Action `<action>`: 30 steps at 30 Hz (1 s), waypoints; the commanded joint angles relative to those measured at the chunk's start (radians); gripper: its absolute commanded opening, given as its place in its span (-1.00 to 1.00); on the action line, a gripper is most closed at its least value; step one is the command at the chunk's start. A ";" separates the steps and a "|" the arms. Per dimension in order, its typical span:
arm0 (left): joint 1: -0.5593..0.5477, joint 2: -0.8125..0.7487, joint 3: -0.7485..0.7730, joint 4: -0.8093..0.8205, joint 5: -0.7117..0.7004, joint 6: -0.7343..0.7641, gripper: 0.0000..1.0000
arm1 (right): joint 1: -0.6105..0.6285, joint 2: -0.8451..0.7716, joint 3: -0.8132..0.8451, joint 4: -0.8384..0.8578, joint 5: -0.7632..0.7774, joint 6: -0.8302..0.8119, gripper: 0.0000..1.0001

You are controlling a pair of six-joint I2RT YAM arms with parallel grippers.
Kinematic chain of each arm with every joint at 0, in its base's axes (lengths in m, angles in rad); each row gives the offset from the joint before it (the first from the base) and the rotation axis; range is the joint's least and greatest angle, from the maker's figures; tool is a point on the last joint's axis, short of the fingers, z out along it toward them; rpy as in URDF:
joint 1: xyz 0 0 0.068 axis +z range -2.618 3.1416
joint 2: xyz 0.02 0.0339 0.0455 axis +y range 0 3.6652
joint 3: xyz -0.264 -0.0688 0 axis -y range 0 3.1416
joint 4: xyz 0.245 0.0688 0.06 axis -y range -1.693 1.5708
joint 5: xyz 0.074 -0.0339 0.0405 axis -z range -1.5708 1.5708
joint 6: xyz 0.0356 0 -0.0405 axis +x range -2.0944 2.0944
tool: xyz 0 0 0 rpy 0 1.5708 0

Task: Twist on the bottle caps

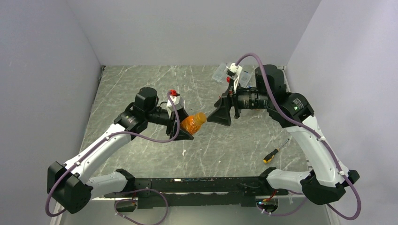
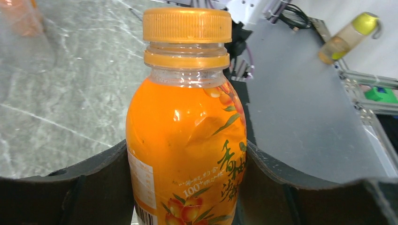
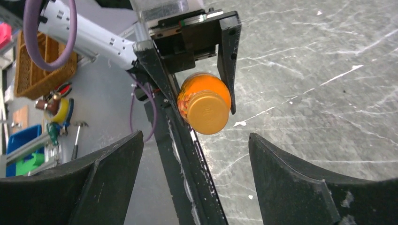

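Observation:
My left gripper [image 1: 187,124] is shut on an orange bottle [image 2: 185,136], its jaws pressed against both sides of the body. The bottle [image 1: 192,124] hangs above the table, tilted, with its neck pointing right. An orange bottle cap [image 2: 187,26] sits on the neck, and it faces the camera in the right wrist view [image 3: 209,112]. My right gripper [image 1: 210,118] is open just off the capped end, and nothing lies between its fingers [image 3: 112,164]. A red cap [image 1: 173,92] shows behind the left wrist; what it sits on is hidden.
A clear flat box [image 1: 220,72] lies at the back, partly under the right arm. A yellow-and-black screwdriver [image 1: 275,151] lies at the front right. A blurred orange patch shows at the top-left edge of the left wrist view.

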 commanded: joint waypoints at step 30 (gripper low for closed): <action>0.003 0.001 0.080 -0.028 0.117 -0.014 -1.00 | 0.126 0.125 0.042 0.041 -0.013 -0.113 -0.07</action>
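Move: The orange cap on the bottle in the left gripper is about 4 cm left of the right hand point, 2 cm ahead and 4 cm below, and some 6 cm right of the left hand, 1 cm ahead and 1 cm above. From the right hand, the orange bottle's body lies about 10 cm left, 1 cm ahead and 5 cm below; the red-capped bottle stands roughly 25 cm ahead, 10 cm right and 30 cm lower. Bring the right gripper about 4 cm left and 3 cm down onto the orange cap, turning it some 10 degrees counter-clockwise, and close the wide-open fingers partway around the cap's sides. Keep the left gripper's hold on the bottle while drawing it about 2 cm back and 1 cm up at the start, then hold it there for the right hand. ##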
